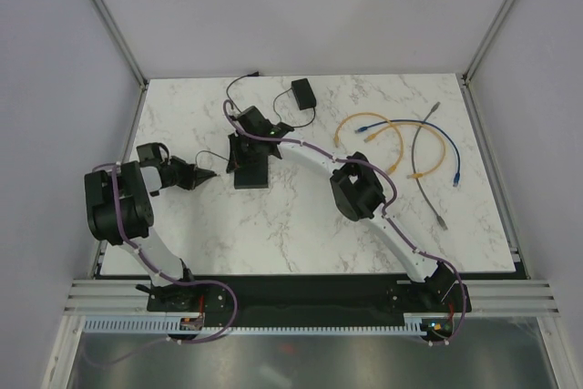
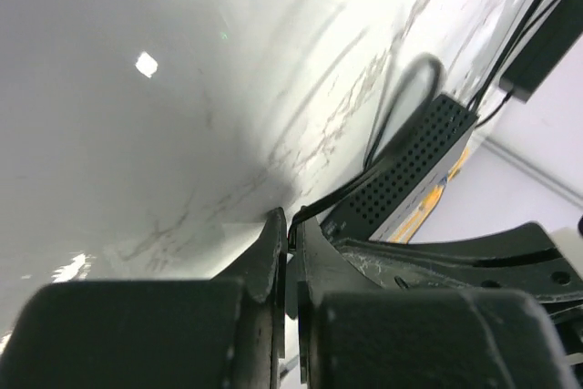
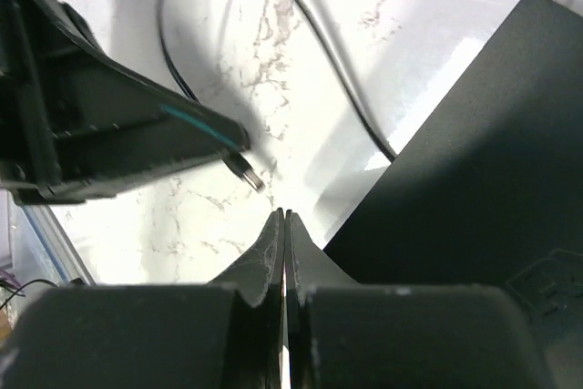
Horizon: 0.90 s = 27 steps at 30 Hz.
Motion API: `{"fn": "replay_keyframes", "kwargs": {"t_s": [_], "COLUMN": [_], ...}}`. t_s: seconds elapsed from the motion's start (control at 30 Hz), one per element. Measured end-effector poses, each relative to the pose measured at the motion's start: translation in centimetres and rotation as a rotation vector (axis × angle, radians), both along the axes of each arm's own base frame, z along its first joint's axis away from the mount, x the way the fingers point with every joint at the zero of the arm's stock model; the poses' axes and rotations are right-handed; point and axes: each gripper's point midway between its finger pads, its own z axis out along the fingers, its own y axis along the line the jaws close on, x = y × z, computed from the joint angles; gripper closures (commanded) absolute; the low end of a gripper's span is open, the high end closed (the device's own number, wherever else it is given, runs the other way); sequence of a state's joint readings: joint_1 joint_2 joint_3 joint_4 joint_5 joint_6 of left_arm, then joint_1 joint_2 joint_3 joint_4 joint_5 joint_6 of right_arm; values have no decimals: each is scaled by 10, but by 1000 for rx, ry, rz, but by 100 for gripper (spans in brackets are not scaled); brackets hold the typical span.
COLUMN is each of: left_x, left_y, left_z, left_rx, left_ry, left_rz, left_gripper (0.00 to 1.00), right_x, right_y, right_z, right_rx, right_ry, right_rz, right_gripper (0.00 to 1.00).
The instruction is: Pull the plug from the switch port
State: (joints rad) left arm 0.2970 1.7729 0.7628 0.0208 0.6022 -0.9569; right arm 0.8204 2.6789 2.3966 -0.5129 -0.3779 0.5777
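Note:
The switch, a flat black box (image 1: 253, 173), lies mid-table; its perforated side (image 2: 412, 168) shows in the left wrist view. The port itself is not visible in any view. My left gripper (image 1: 208, 176) is just left of the box, shut on the plug (image 2: 297, 225) of a thin black cord (image 3: 314, 38). In the right wrist view the plug's metal tip (image 3: 244, 170) sticks out free over the marble, apart from the box (image 3: 474, 179). My right gripper (image 3: 284, 216) is shut with nothing in it, tips at the box's left edge, (image 1: 241, 145) in the top view.
A small black adapter block (image 1: 303, 91) with its cord lies behind the box, also visible in the left wrist view (image 2: 547, 38). Orange (image 1: 390, 138) and grey (image 1: 426, 148) patch cables lie loose at the right. Frame posts and walls enclose the table.

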Motion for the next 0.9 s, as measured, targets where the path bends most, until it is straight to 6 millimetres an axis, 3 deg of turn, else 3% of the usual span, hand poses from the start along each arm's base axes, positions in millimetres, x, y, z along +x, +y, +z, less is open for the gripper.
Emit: {"fn": "replay_keyframes", "kwargs": {"t_s": [0.2,0.33,0.5,0.67,0.9], "left_x": [4,6,15,31,49], "left_y": [12,12,11,-3,-8], "left_z": [1,7,33,62,94], "left_rx": [36,48,93,123,139], "left_ry": [-15,-35,-97,-163,-208], "left_rz": [37,22,-22,-89,-121], "left_gripper": [98,98,98,98,98], "right_x": [2,4,12,42,112], "right_y": [-16,-24,-31,-53,-121], "right_z": [-10,-12,-4,22,71], "right_rx": [-54,-55,-33,23,103], "right_ry": [21,64,108,133,75], "right_rz": [-14,-25,-65,-164,-333], "right_gripper": [96,82,65,55,49]}}
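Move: Beside the switch's near-left part, the right hand has closed fingers. The switch's middle lies about 6 cm to that hand's right, 2 cm ahead and 2 cm below; the power adapter stands some 24 cm ahead and 21 cm right, 2 cm below. From the left hand, which already holds the freed plug, the switch's middle is roughly 11 cm right, 3 cm ahead and 1 cm lower. Easing right about 3 cm and slightly down against the switch's left side, the right hand then opens about halfway and sweeps forward, right and up towards the adapter, some 11 cm forward and 12 cm right overall. The left hand keeps its pinch on the plug, shifts a centimetre left, then lifts it about 9 cm and carries it forward 5 cm, fingers tipping up. ##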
